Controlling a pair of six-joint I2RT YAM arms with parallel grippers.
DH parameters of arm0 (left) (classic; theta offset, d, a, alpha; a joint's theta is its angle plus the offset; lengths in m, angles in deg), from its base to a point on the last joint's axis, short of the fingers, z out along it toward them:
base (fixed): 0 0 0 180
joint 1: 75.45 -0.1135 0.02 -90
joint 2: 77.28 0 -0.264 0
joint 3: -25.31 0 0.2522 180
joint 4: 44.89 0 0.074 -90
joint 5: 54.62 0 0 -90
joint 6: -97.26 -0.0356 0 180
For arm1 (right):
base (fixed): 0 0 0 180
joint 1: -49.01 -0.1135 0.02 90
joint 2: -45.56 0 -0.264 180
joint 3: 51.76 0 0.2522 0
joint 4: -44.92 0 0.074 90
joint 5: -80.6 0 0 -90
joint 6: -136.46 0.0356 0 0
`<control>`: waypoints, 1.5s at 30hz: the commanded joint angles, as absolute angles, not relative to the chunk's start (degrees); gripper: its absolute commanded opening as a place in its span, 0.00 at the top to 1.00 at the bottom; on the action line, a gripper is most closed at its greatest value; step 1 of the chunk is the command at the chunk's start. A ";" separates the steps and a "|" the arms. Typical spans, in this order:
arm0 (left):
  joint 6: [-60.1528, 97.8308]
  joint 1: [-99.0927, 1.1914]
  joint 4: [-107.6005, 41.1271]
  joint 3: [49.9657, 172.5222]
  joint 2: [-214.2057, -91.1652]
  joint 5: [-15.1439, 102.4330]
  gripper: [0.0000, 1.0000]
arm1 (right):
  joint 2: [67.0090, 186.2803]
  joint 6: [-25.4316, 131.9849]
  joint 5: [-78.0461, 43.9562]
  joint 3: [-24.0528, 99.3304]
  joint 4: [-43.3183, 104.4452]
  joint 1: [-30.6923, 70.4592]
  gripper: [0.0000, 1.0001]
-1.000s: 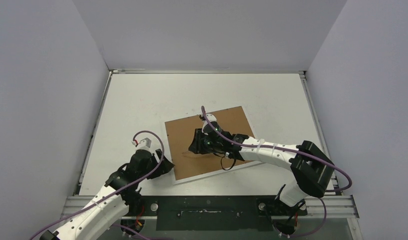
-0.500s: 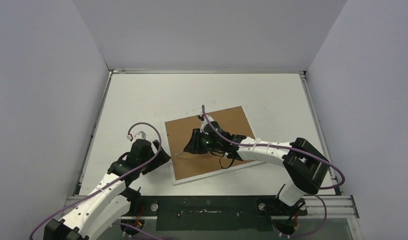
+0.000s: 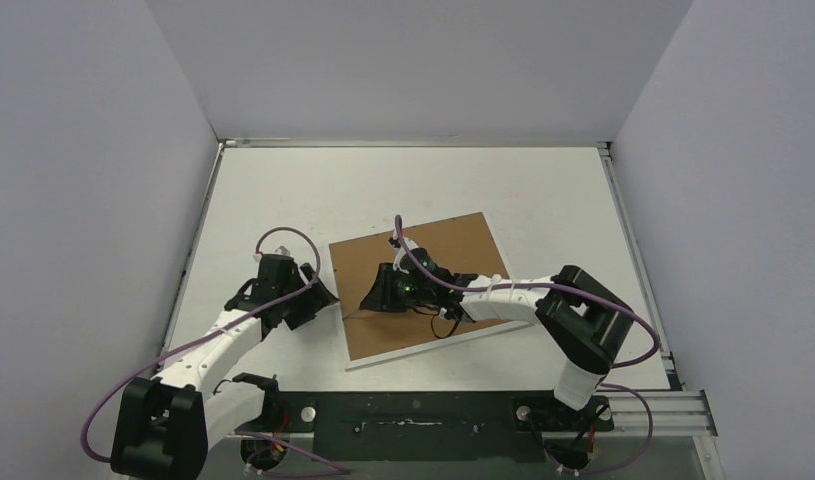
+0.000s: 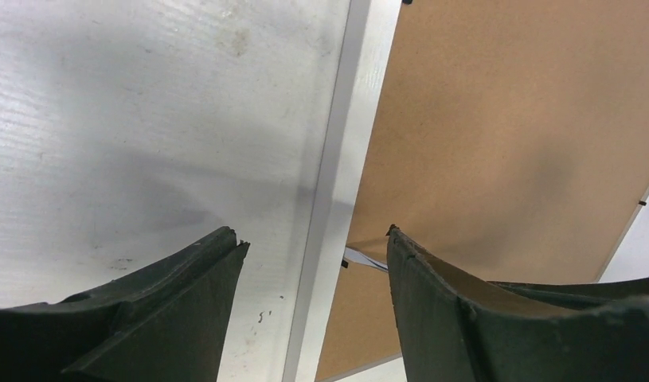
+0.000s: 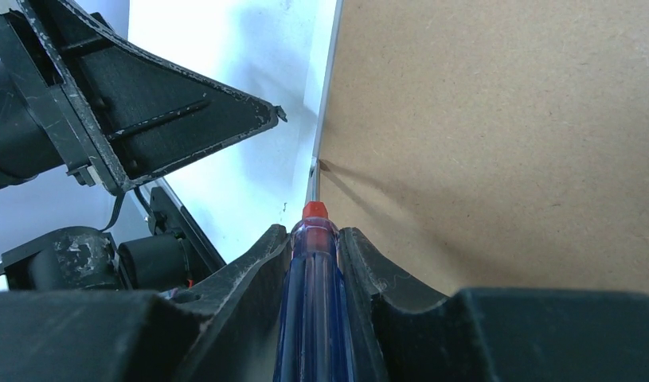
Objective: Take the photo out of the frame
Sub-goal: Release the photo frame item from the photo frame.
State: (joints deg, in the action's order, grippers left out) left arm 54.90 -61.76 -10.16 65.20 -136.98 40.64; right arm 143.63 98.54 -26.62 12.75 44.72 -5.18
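The frame (image 3: 438,275) lies face down in the middle of the table, brown back up, with a narrow white border strip (image 4: 337,159) along its left side. The photo is hidden under the brown backing (image 4: 512,119). My left gripper (image 3: 326,298) is open at that left edge; in the left wrist view it (image 4: 314,239) straddles the strip, one finger over the table and one over the backing. My right gripper (image 3: 380,296) hangs over the backing, shut on a red-and-blue screwdriver (image 5: 313,302). The screwdriver's blade touches the backing's left edge (image 5: 315,169).
The white table (image 3: 283,200) is enclosed by grey walls on three sides. A metal rail (image 3: 413,412) with the arm bases runs along the near edge. Purple cables loop over both arms. A finger of the left gripper (image 5: 185,127) stands close to the screwdriver tip.
My left gripper has moved away from the near edge, up along the frame's left side. My right gripper has slid left with the screwdriver toward that same edge.
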 commanded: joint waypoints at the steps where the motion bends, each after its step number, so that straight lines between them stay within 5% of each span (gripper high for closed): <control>1: 53.00 -62.14 -14.11 67.03 -138.08 42.07 0.37 | 145.03 99.60 -27.83 12.99 49.15 -5.65 1.00; 10: 53.19 -62.08 -19.49 65.45 -141.79 43.89 0.46 | 144.09 95.94 -24.47 15.45 41.24 -7.38 1.00; 33: 51.93 -58.83 -24.48 61.87 -149.14 44.63 0.99 | 151.19 86.94 -0.10 39.49 13.11 -23.12 1.00; 37: 49.88 -57.24 -27.49 61.43 -149.48 47.38 1.00 | 151.87 85.45 1.53 42.80 10.33 -24.71 1.00; 45: 47.00 -57.02 -35.93 57.93 -148.27 51.30 1.00 | 133.68 90.04 -4.02 22.95 18.92 -16.02 1.00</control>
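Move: For the open left gripper, the near part of the photo frame's left rail lies about 1 cm ahead, 2 cm right and 3 cm below; the black tab at its inner edge is some 1 cm back, 3 cm right and 3 cm below. From the right hand, holding the screwdriver, that tab is about 7 cm left, 1 cm ahead and 7 cm below. The frame's near-left corner is some 11 cm nearer the base than the tab and 1 cm right of it. Lower the left gripper about 2 cm over the left rail, easing slightly forward and right, and shut the fingers on it; then keep hold while going some 2.5 cm farther right and turning clockwise. With the right hand, keep the screwdriver tip at the tab and, after a brief hold, lever: swing the handle about 4 cm left, back and slightly up, tipping it some 30 degrees steeper, then come back right. ##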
